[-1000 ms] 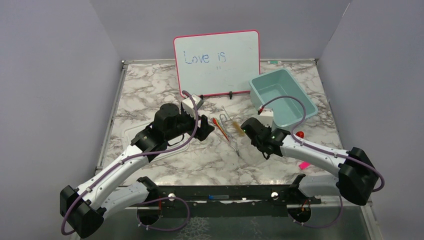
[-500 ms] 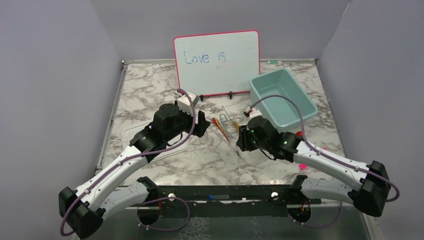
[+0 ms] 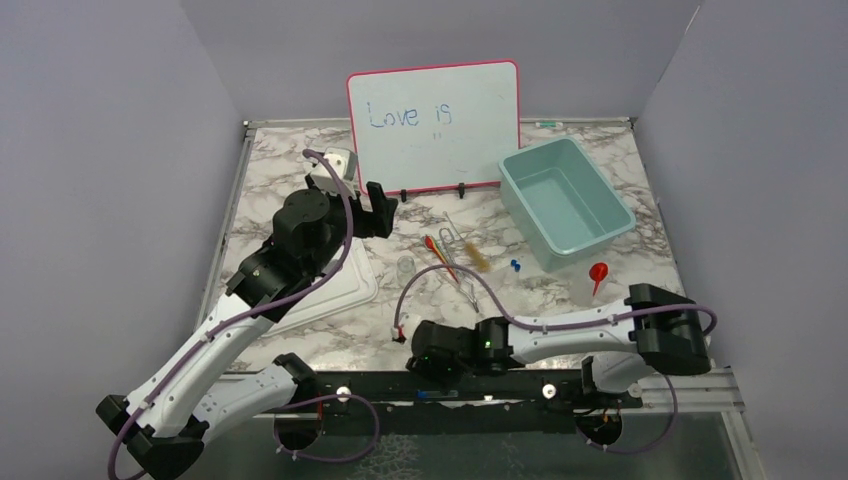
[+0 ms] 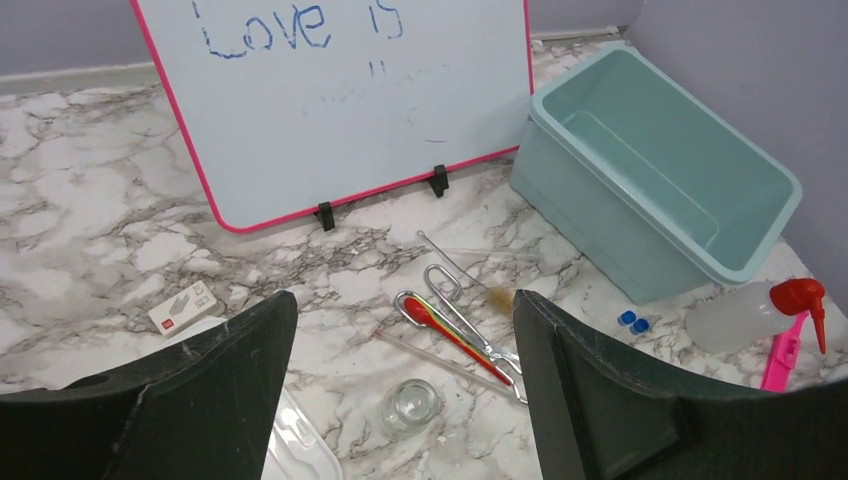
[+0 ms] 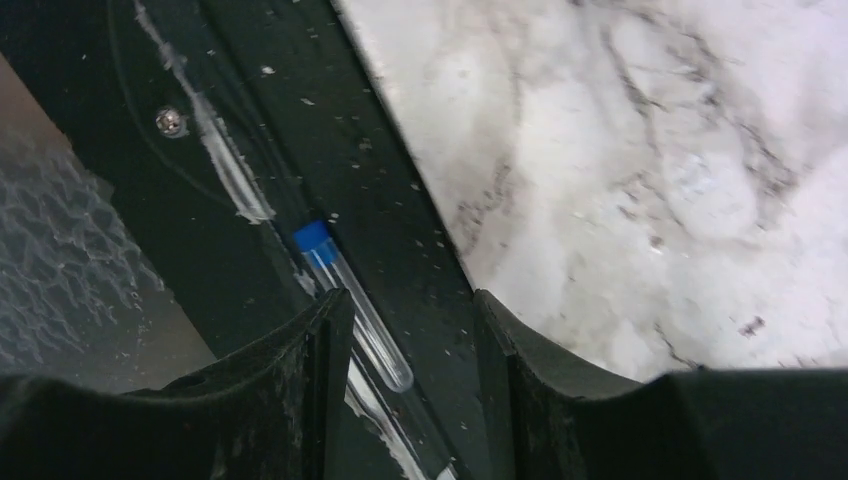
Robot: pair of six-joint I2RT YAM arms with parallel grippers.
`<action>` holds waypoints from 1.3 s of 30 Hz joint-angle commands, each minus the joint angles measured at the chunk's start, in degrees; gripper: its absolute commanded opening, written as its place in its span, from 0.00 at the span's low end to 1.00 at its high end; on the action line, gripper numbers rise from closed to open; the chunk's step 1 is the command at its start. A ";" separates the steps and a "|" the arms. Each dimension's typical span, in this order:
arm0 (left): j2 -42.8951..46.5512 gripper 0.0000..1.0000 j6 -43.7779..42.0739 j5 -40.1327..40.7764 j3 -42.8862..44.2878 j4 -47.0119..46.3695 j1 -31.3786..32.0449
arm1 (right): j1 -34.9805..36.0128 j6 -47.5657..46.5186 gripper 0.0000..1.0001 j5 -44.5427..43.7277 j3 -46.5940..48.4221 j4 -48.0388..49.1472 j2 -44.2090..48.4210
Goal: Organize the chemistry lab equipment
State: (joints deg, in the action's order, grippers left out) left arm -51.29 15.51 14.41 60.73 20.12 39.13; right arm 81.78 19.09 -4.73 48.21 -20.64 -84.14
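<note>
The clear beaker (image 3: 405, 265) (image 4: 412, 405) stands mid-table. Beside it lie the red and orange sticks (image 3: 440, 255) (image 4: 455, 330), the metal tweezers (image 3: 458, 250) (image 4: 445, 290) and the wire brush (image 3: 478, 258) (image 4: 500, 297). The clear bottle with a red nozzle cap is at the right. My left gripper (image 3: 370, 208) (image 4: 403, 297) is open and empty, raised above these items. My right gripper (image 3: 425, 360) (image 5: 412, 297) is open, low at the near table edge. A clear test tube with a blue cap (image 5: 350, 300) lies on the black rail below its fingertips.
A teal bin (image 3: 565, 200) (image 4: 660, 190) stands at the back right. The pink-framed whiteboard (image 3: 435, 125) (image 4: 350, 100) is at the back. A white tray lid (image 3: 335, 290) lies left. Two blue caps (image 3: 516, 266), a pink marker (image 4: 780, 355) and a small white box (image 4: 182, 305) lie about.
My right arm has swung from the middle of the table down to the near edge. My left gripper has drawn back and up toward the whiteboard.
</note>
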 commanded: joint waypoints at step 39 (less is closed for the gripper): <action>0.59 0.84 2.92 -0.38 -2.12 2.72 0.19 | 4.33 -2.43 0.12 -5.62 6.37 2.48 -7.40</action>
State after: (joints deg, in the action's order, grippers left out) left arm -50.63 16.99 14.46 59.29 22.90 39.13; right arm 86.65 14.57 -1.69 54.06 -19.38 -95.66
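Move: The blue-capped tube lies on the black rail just in front of the table, about 4 cm back, 3 cm left and 4 cm below the right hand. On the table, the glass jar is some 20 cm ahead and 10 cm left of that hand, and the scissors are about 19 cm ahead and 2 cm right. Two capped tubes lie 20 cm ahead, 12 cm right. From the left hand, the rail tube is roughly 26 cm back, 12 cm right and 32 cm down. The right fingers come to pinch the blue-capped tube by its body, just below the cap. The half-open hand goes back about 4.5 cm, down some 3.5 cm and a little left, turning roughly 15 degrees counter-clockwise, closes most of the way, then eases about 1 cm forward. The left hand sinks 2 cm, holding nothing. ##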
